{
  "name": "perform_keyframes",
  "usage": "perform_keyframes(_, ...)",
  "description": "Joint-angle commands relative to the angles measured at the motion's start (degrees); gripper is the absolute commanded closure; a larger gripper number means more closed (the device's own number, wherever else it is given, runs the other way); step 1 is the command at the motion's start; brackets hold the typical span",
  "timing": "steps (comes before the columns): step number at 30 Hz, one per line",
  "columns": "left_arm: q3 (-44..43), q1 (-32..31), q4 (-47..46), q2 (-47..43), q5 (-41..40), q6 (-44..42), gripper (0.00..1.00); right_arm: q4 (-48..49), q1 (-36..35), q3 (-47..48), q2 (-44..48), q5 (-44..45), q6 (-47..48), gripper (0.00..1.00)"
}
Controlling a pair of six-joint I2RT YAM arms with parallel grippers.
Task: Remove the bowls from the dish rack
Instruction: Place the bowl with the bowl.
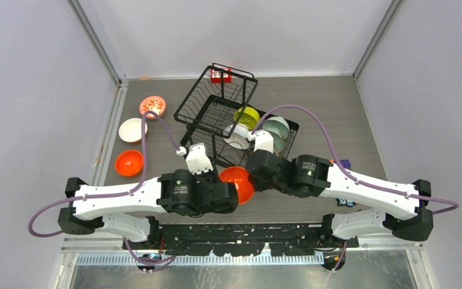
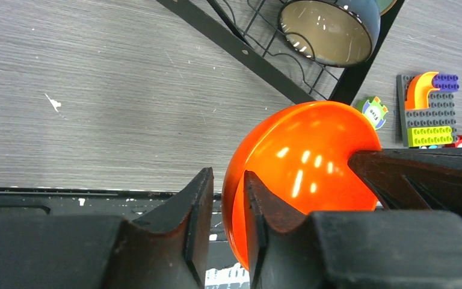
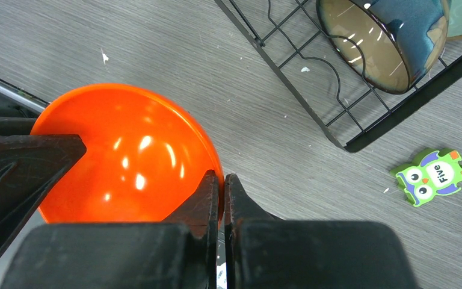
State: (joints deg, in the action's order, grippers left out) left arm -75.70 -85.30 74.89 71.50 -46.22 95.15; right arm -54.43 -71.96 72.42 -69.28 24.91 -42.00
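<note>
A glossy orange bowl [image 1: 238, 181] hangs tilted between both arms, in front of the black wire dish rack [image 1: 215, 101]. My right gripper [image 3: 221, 177] is shut on the bowl's [image 3: 126, 153] rim. My left gripper [image 2: 227, 174] straddles the opposite rim of the bowl [image 2: 301, 156], one finger inside against the wall and a small gap outside. In the rack stand a lime-yellow bowl [image 1: 248, 114], a white bowl [image 1: 237, 136], a mint bowl [image 1: 277, 127] and a dark bowl with a tan inside [image 3: 370, 42].
At the table's left lie a red-patterned bowl [image 1: 153, 106], a plain white bowl [image 1: 132, 129] and another orange bowl [image 1: 129, 162]. Toy blocks [image 2: 430, 111] and a green owl card [image 3: 434, 176] lie right of the rack. Walls close the table in.
</note>
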Motion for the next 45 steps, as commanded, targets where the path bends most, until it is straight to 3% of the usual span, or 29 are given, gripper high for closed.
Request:
perform_keyframes(1, 0.8, 0.9, -1.5, 0.1, 0.1, -0.6, 0.76, 2.8, -0.4, 1.4, 0.2, 2.3, -1.2, 0.99)
perform_keyframes(6, 1.5, 1.1, -2.4, 0.1, 0.9, -0.9, 0.80, 2.8, -0.4, 1.5, -0.2, 2.1, -1.2, 0.99)
perform_keyframes(11, 2.3, 1.3, -2.9, -0.3, 1.2, -1.1, 0.99, 3.1, -0.5, 1.5, -0.2, 1.4, -0.9, 0.99)
perform_keyframes(13, 2.7, 1.3, -3.2, -0.8, 1.1, -1.2, 1.00, 3.4, -0.5, 1.3, 0.1, 1.0, -0.8, 0.99)
perform_keyframes(15, 3.0, 1.3, -3.3, -1.2, 1.0, -1.3, 1.00, 3.8, -0.5, 1.4, 0.3, 0.2, -0.4, 0.88)
perform_keyframes(19, 3.0, 1.5, -3.1, -2.2, 0.3, -2.9, 1.00, 3.7, -0.5, 2.1, 0.8, -1.7, 0.4, 0.47)
perform_keyframes(21, 2.4, 1.8, -2.3, -2.9, -0.7, -4.7, 1.00, 3.1, -0.6, 2.8, 1.6, -2.5, 1.1, 0.35)
perform_keyframes(25, 1.3, 2.5, 0.3, -6.3, -4.9, -10.4, 1.00, 3.2, -0.6, 3.2, 5.9, -3.3, 4.4, 0.24)
perform_keyframes(29, 2.1, 5.3, 4.8, -11.3, -9.2, -16.7, 1.00, 6.2, -0.6, 0.1, 12.2, -4.7, 8.6, 0.24)
perform_keyframes(34, 8.2, 16.5, 1.6, -20.7, -11.5, -30.9, 1.00, 10.6, -0.6, -6.0, 18.3, -7.3, 11.4, 0.24)
perform_keyframes(39, 10.2, 35.0, -7.3, -26.3, -3.5, -48.3, 1.00, 12.0, -0.6, -9.0, 19.6, -8.3, 12.2, 0.24)
perform_keyframes(45, 10.6, 54.7, -13.9, -24.6, 6.1, -55.9, 1.00, 11.6, -0.6, -10.5, 19.2, -9.3, 12.9, 0.24)
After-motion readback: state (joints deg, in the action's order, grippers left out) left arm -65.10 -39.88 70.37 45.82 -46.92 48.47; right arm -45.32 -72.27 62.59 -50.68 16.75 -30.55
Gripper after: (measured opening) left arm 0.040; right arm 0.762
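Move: The orange bowl hangs in the right hand's grip: its middle is about 5 cm left, 2 cm back and 2 cm below that hand. From the left hand, whose part-open fingers stand at its left rim, it lies some 5 cm right, level ahead and 2 cm lower. The orange bowl on the table is about 35 cm left, 11 cm ahead and 17 cm below; the white bowl stands 12 cm beyond it. The rack's middle is 20 cm ahead, 6 cm right, 14 cm below. The left fingers pinch shut on the bowl's left rim while easing down about 2 cm; then the right fingers open and let go of the right rim. The left hand swings the bowl left some 22 cm and forward 7, rising slightly on the way, towards the orange bowl on the table, rolling and turning counter-clockwise. The right hand lifts about 7 cm, drawing back a little, then sinks halfway. ##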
